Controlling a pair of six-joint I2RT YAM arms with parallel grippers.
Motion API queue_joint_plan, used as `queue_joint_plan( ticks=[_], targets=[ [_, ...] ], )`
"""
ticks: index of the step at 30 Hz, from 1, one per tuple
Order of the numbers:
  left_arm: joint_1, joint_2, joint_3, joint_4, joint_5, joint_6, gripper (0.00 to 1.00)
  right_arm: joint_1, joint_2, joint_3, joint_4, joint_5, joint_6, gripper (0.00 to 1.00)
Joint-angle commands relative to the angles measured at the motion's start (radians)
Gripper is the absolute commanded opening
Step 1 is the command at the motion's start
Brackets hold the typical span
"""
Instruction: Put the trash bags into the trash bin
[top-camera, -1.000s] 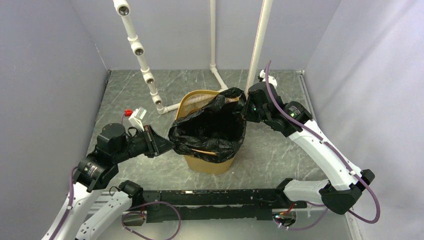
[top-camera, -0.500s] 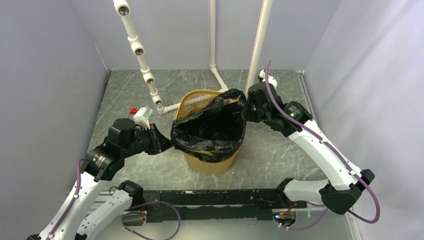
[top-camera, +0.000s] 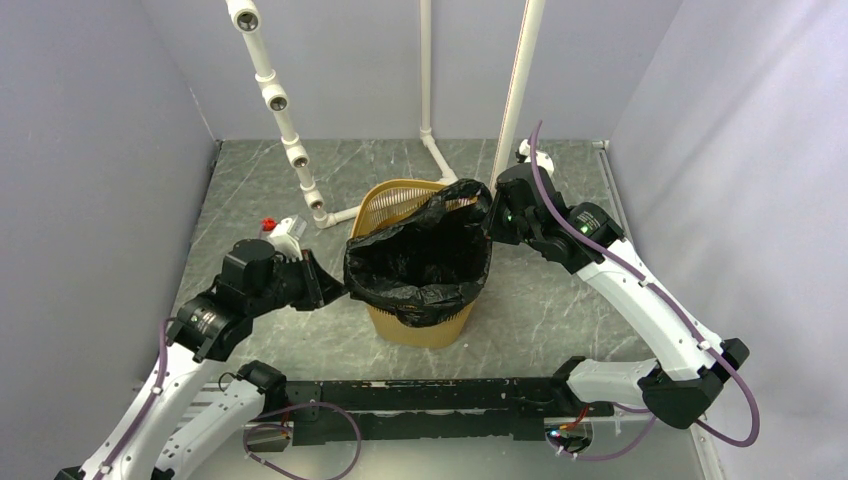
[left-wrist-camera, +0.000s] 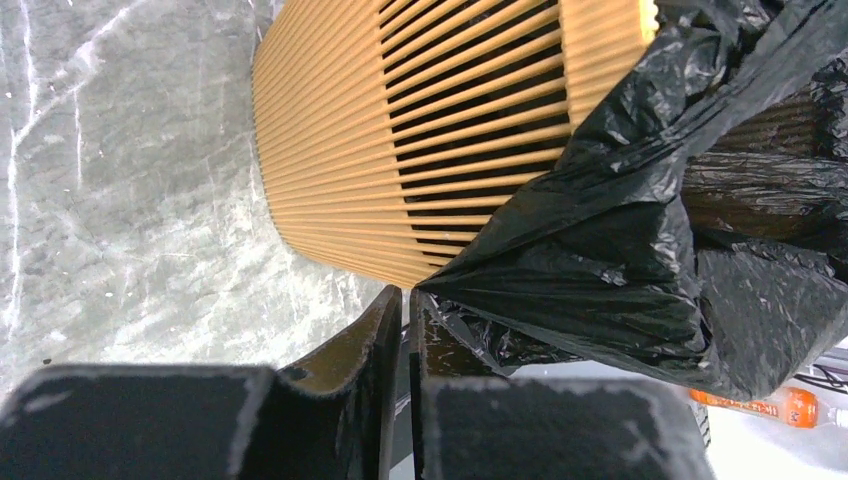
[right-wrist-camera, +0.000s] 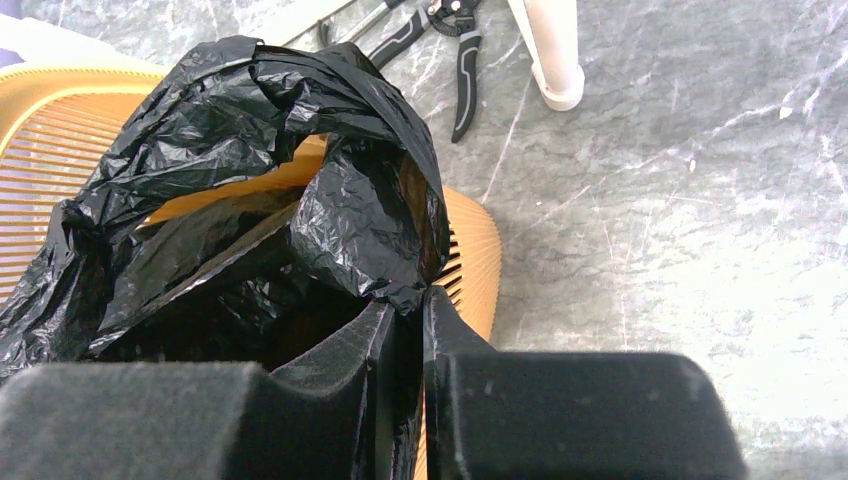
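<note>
The yellow-orange slatted trash bin (top-camera: 415, 328) stands mid-table, with the glossy black trash bag (top-camera: 425, 255) draped over its mouth and hanging open inside. My left gripper (top-camera: 336, 290) is at the bin's left side, shut on the bag's left edge. In the left wrist view the plastic (left-wrist-camera: 620, 250) stretches taut from between its fingertips (left-wrist-camera: 408, 295) across the bin's wall (left-wrist-camera: 400, 140). My right gripper (top-camera: 490, 215) is at the bin's far right rim, shut on a bunched fold of bag (right-wrist-camera: 360, 215) pinched at its tips (right-wrist-camera: 420, 292).
A white pipe frame (top-camera: 290, 140) rises behind the bin, with an upright post (top-camera: 520, 90) near my right wrist. Black-handled cutters (right-wrist-camera: 462, 70) lie by a pipe foot (right-wrist-camera: 555, 70). An orange bottle (left-wrist-camera: 765, 405) lies at the lower right of the left wrist view, and a red piece is on my left wrist's camera mount. Grey walls enclose the table.
My left arm has shifted right, toward the bin, carrying the bag's left edge a little closer to the rim. The right arm has stayed in place.
</note>
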Motion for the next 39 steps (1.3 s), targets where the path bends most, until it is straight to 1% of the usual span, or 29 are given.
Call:
queue_joint_plan(
  ticks=[1,4,6,9,11,18,25,27,33,36,39],
  targets=[
    [0.002,0.011,0.0,0.039,-0.032,0.027,0.14,-0.001,-0.005,0.021,0.064,-0.027,-0.006,0.0],
    [0.002,0.009,0.002,0.041,-0.036,0.026,0.16,-0.001,-0.001,0.024,0.065,-0.028,-0.007,0.0],
    [0.002,0.007,0.004,0.038,-0.035,0.025,0.22,-0.001,0.003,0.027,0.066,-0.032,-0.009,0.0],
    [0.002,0.002,0.009,0.027,-0.043,0.025,0.35,-0.001,0.01,0.034,0.062,-0.033,-0.013,0.0],
    [0.002,0.0,0.016,0.016,-0.046,0.025,0.41,-0.001,0.011,0.041,0.058,-0.032,-0.016,0.0],
    [0.002,-0.017,0.054,-0.047,-0.065,0.046,0.72,-0.001,0.007,0.049,0.057,-0.03,-0.034,0.0],
    [0.002,-0.066,0.101,-0.171,-0.122,0.088,0.91,-0.001,0.01,0.04,0.085,-0.059,-0.082,0.0],
    [0.002,-0.073,0.125,-0.201,-0.14,0.108,0.93,-0.001,0.009,0.038,0.087,-0.065,-0.093,0.0],
    [0.002,-0.051,0.195,-0.276,-0.17,0.162,0.93,-0.001,0.013,0.058,0.096,-0.074,-0.141,0.0],
    [0.002,-0.046,0.21,-0.303,-0.195,0.163,0.93,-0.001,0.021,0.079,0.096,-0.078,-0.184,0.0],
    [0.002,-0.073,0.216,-0.294,-0.267,0.145,0.93,-0.001,0.034,0.096,0.09,-0.086,-0.239,0.0]
  ],
)
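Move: The left fingers still pinch the near left edge of the trash bag. The middle of its open mouth lies about 13 cm to this hand's right and 6 cm ahead, near its own height, and the trash bin's middle sits about 13 cm right, 5 cm ahead and 9 cm lower. The right hand still grips the other side, with the bag mouth's middle roughly 12 cm to its left and 4 cm back, about 3 cm lower. The left gripper spreads from nearly shut to wide open almost on the spot, letting go of the bag's near left edge, then backs off to the left by about 5 cm, also drawing some 2 cm back towards the base and 2 cm up, with its left side rolling up about 10 degrees. The right hand keeps its pinch on the far right part of the bag's edge, easing only about 1 cm left while it turns a little counter-clockwise. ##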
